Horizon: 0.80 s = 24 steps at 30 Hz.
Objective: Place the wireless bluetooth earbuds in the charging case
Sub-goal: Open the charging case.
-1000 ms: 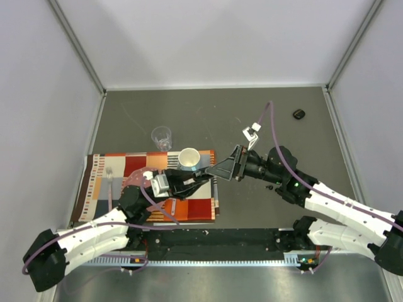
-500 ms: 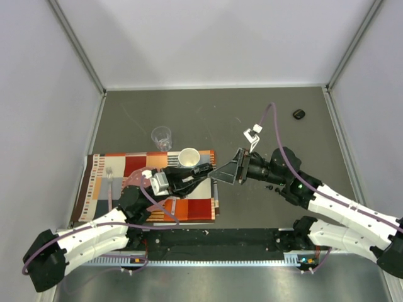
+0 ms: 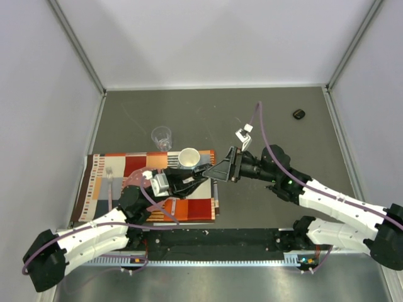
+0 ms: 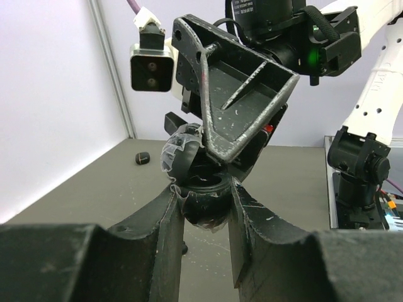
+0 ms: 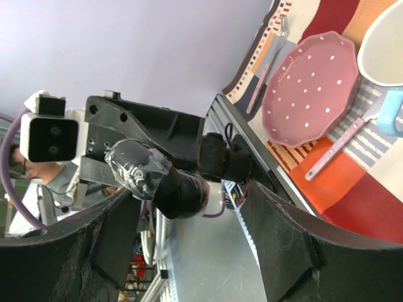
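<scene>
My left gripper (image 4: pixel 204 189) is shut on the black charging case (image 4: pixel 204 211), which is wrapped in clear tape, and holds it in the air above the placemat (image 3: pixel 195 207). The case's lid (image 4: pixel 182 151) stands open. My right gripper (image 5: pixel 195 233) is open with its fingers either side of the case (image 5: pixel 182 192); the taped lid (image 5: pixel 135 167) is close to one finger. Seen from above, the two grippers meet beside the white mug (image 3: pixel 189 157). A tiny black bit (image 4: pixel 182 248), perhaps an earbud, lies on the table under the right arm. No other earbuds can be made out.
A second black case (image 3: pixel 298 114) lies at the far right of the table. A clear glass (image 3: pixel 162 137) stands behind the placemat, with a fork (image 3: pixel 109 182) on its left side. A pink dotted plate (image 5: pixel 308 88) and a knife (image 5: pixel 337 148) lie on the mat.
The right gripper has moved left and closer around the case held by the left gripper, and its jaws have narrowed somewhat. The left arm has held still.
</scene>
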Motion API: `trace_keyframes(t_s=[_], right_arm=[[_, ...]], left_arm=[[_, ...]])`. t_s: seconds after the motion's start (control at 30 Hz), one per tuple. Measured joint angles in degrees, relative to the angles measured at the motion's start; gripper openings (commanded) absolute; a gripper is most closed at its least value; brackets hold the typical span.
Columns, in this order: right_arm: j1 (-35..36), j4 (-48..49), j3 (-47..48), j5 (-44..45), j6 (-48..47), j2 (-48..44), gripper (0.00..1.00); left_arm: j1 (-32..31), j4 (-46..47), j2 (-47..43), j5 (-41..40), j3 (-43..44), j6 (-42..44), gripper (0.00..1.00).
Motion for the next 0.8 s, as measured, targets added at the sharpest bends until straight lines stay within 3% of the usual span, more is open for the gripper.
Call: trace_keyframes(t_s=[0.1, 0.33, 0.6, 0.77, 0.8], right_arm=[[0.0, 2.1, 0.0, 0.0, 1.1, 0.6, 0.64], [0.0, 4.6, -0.1, 0.2, 3.0, 0.6, 0.43], [0.0, 5.4, -0.3, -2.2, 4.1, 1.4, 0.41], [-0.3, 5.5, -0.3, -3.0, 4.7, 1.4, 0.31], [-0.3, 5.5, -0.3, -3.2, 4.9, 1.5, 0.23]], left_arm=[[0.0, 0.0, 0.0, 0.5, 0.0, 0.1, 0.0], [0.0, -0.2, 0.0, 1.7, 0.0, 0.3, 0.0], [0.0, 0.0, -0.3, 1.6, 0.0, 0.7, 0.0], [-0.1, 0.3, -0.3, 1.6, 0.0, 1.8, 0.0], [-0.1, 0.4, -0.2, 1.6, 0.0, 2.0, 0.0]])
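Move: The charging case is in the left fingertips, about 2 cm to the right of the left hand's point and about 1 cm above it, its lid already raised. From the right hand, the case lies roughly 3 cm left, 1 cm ahead and 1 cm higher. Far below the right hand, some 22 to 27 cm down, the mug stands about 10 cm ahead and 8 cm left, the knife 2 cm ahead and 13 cm left, and a pair of earbuds 9 cm ahead and 9 cm right. Upward by about 1.5 cm at first, the right hand lifts beside the open case, rolling slightly, then hangs there with only a small drift back. Its fingers narrow from about two thirds open to a little over a third, closing in around the case and its raised lid; a firm grip can't be made out. The left hand keeps its pinch on the case, holding it practically still. ##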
